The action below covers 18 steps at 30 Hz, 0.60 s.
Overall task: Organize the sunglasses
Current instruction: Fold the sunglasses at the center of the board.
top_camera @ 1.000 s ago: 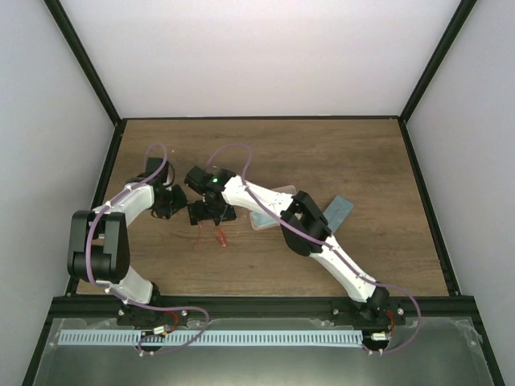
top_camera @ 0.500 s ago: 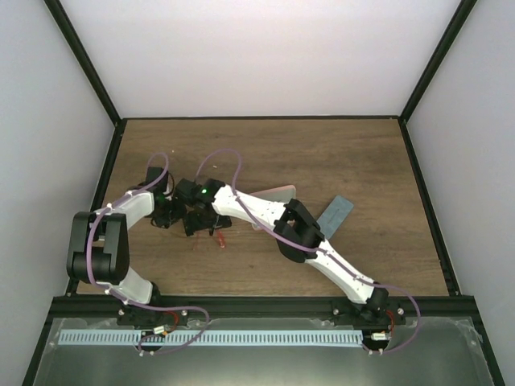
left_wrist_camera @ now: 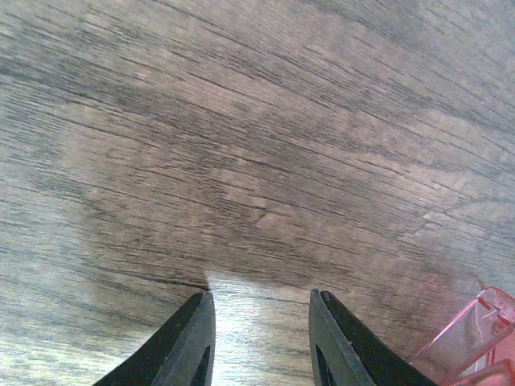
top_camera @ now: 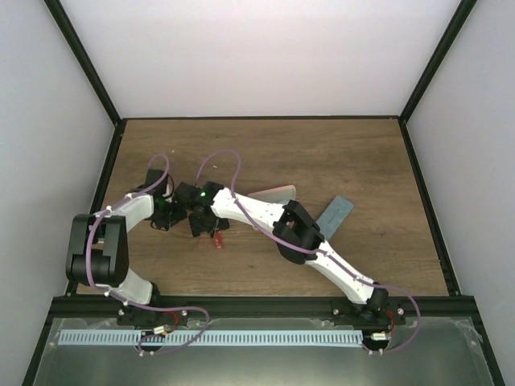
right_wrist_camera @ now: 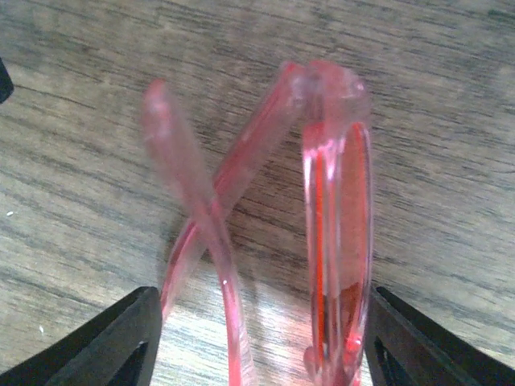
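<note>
A reddish-pink pair of sunglasses (right_wrist_camera: 338,225) lies folded on the wooden table, its thin arms crossing beside the lens. My right gripper (right_wrist_camera: 262,293) is down over them, one finger against an arm and the other against the lens frame. From above, only a red tip of the sunglasses (top_camera: 217,240) shows below the right gripper (top_camera: 205,225). My left gripper (top_camera: 171,215) sits just to its left, low over the table. In the left wrist view the left gripper (left_wrist_camera: 261,297) stands open over bare wood, with a pink corner of the sunglasses (left_wrist_camera: 475,338) at the lower right.
A pink case (top_camera: 272,195) lies behind the right forearm, partly hidden by it. A grey-blue oblong item (top_camera: 337,213) lies slanted right of centre. White walls and black frame posts (top_camera: 422,173) bound the table.
The right gripper has stayed over the sunglasses, close to the left gripper, and its jaws have narrowed around them. The left arm moved only slightly.
</note>
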Available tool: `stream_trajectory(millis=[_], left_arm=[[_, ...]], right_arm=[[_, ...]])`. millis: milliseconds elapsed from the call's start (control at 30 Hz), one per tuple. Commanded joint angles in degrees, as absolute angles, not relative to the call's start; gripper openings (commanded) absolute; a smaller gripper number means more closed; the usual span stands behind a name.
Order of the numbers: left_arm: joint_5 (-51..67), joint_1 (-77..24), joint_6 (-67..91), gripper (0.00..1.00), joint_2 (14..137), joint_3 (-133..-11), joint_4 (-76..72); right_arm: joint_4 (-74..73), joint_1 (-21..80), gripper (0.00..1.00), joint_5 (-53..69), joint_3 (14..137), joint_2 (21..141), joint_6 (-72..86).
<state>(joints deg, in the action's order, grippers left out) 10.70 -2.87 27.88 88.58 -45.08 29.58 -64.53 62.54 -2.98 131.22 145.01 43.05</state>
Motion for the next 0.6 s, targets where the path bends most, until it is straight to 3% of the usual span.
stream_trajectory(millis=[0,67,233,567], left_arm=[[10.81,-2.28,27.33,0.34,87.22,-44.43,28.54],[10.84,-1.86,27.22,0.34,87.05,-44.41,28.65],[11.28,-1.24,26.97,0.34,87.1,-44.13,28.59],[12.4,-1.06,26.89,0.34,87.18,-43.56,27.92]], right_arm=[[-68.67,63.19,0.67,-2.13,127.69,149.19,44.41],[-68.34,63.15,0.63,-1.87,127.62,148.71,44.4],[-67.28,63.19,0.38,-1.4,126.47,147.76,44.58],[-67.44,63.09,0.31,-1.96,125.95,146.59,45.23]])
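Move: The sunglasses lie fore and aft between the right hand's open fingers. Their middle is about 1 cm to the right of this hand and level with it, roughly 1 cm lower, with the frame near the right finger and the legs crossing at the left. The pink case is some 17 cm to the right and 8 cm ahead, and the grey-blue case about 35 cm right and 5 cm ahead. From the left hand the sunglasses are about 10 cm right and 4 cm back. The right hand's fingers, already closing, pinch the sunglasses near the bridge from left and right, going from about three quarters open to under a third. The hand stays low over the table, pointing down, with barely half a centimetre of drift back and almost no wrist turn. ##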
